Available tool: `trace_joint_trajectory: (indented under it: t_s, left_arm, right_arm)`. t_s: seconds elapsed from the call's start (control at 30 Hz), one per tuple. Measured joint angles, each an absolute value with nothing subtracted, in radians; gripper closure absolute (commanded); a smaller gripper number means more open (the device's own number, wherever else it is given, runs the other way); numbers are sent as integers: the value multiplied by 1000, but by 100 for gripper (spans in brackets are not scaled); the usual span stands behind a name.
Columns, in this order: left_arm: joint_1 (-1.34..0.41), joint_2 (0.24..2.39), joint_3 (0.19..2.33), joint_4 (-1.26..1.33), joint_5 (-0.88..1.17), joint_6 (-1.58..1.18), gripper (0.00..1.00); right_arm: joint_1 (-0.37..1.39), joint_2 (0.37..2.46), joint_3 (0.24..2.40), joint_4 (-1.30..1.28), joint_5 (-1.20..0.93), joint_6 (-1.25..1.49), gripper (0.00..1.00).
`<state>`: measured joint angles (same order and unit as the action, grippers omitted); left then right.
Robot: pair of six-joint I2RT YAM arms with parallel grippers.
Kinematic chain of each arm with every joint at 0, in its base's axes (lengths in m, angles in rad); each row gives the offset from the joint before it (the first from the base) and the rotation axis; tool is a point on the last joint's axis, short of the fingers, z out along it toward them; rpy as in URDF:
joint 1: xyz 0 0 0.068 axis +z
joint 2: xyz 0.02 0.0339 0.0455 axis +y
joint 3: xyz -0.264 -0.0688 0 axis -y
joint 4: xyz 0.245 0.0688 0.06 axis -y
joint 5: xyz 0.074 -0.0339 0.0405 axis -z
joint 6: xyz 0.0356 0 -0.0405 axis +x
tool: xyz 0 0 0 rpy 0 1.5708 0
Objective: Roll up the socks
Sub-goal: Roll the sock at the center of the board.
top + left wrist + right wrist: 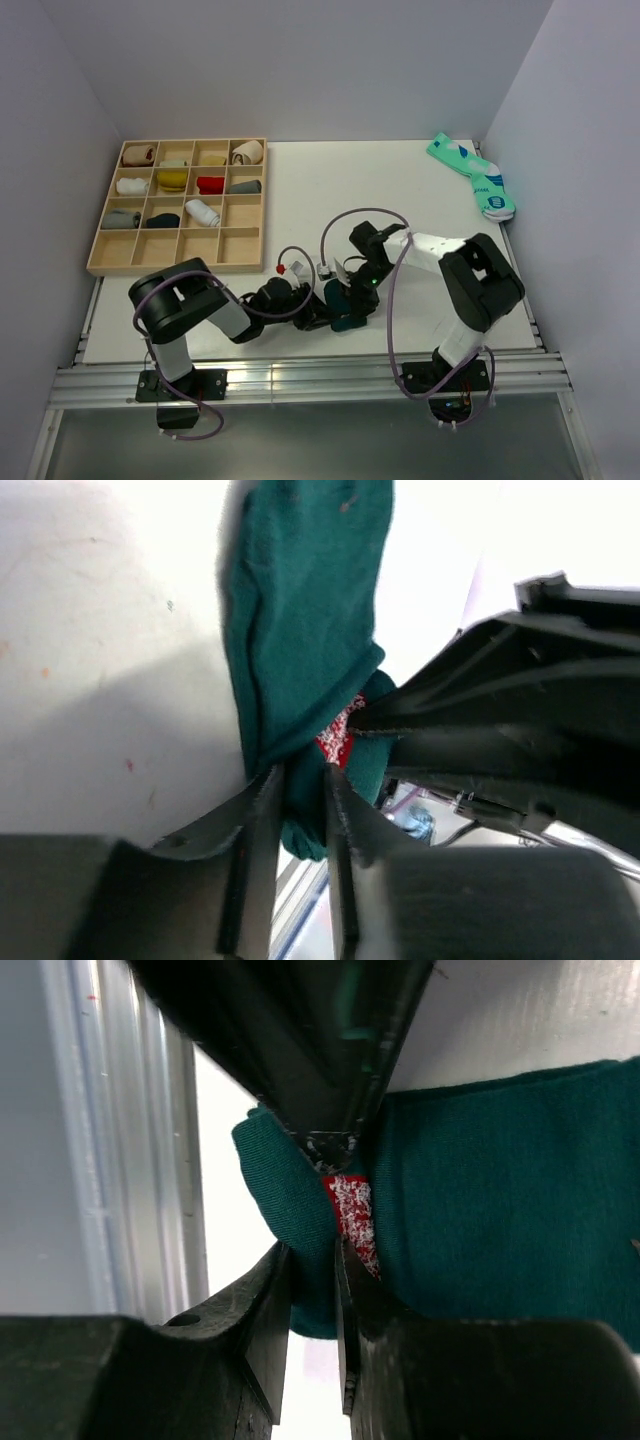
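A dark green sock lies bunched near the table's front edge, between the two arms. In the left wrist view the sock runs away from the camera, with a red-and-white figure at its near end. My left gripper is shut on a fold of that end. My right gripper pinches it from the right, beside the figure. Seen from the right wrist, the sock fills the right side and my right gripper is shut on its rounded end. The left gripper bites from above.
A wooden compartment tray with several rolled socks sits at the back left. A mint-green pair lies at the back right corner. The aluminium rail along the table's front edge runs close below the grippers.
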<state>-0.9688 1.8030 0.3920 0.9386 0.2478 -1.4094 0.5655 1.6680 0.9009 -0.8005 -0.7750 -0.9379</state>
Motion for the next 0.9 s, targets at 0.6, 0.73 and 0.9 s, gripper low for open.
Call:
trace_joint_trajectory:
  t_s: [0.6, 0.73, 0.9]
  left_arm:
    - [-1153, 1570, 306, 848, -195, -1004, 52]
    - [-1175, 1554, 310, 859, -224, -875, 51]
    - [-1179, 1522, 312, 891, -201, -758, 49]
  right_arm:
    - [529, 1903, 1093, -1026, -842, -942, 79]
    - [522, 1944, 1123, -1067, -855, -942, 79]
    - [518, 1970, 1142, -1093, -862, -940, 79]
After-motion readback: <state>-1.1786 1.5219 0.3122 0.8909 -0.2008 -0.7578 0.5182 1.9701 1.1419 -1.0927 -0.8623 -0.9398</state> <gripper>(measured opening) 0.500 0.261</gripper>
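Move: The sock's rolled near end lies crosswise between the two hands, with both sets of fingers already on it. Its middle is level with the left fingers, about 4 cm to their right and at about their height. From the right fingers it lies about 3 cm to the left, also level. The sock's flat part stretches outward from the roll, its middle some 6 cm ahead of the left fingers, 4 cm to their right and 1 cm lower. The left hand opens its fingers from about a quarter to half open and lets go of the roll's left end, backing off about 2 cm to the left, then lifting to some 3.5 cm above its start while the wrist rolls about 45 degrees, forward side coming up. The right hand stays in place and keeps its pinch on the other end of the roll, tilting steadily by about 20 degrees so that its fingertips point farther back towards the base, which turns the pinched roll forward over the flat part. ##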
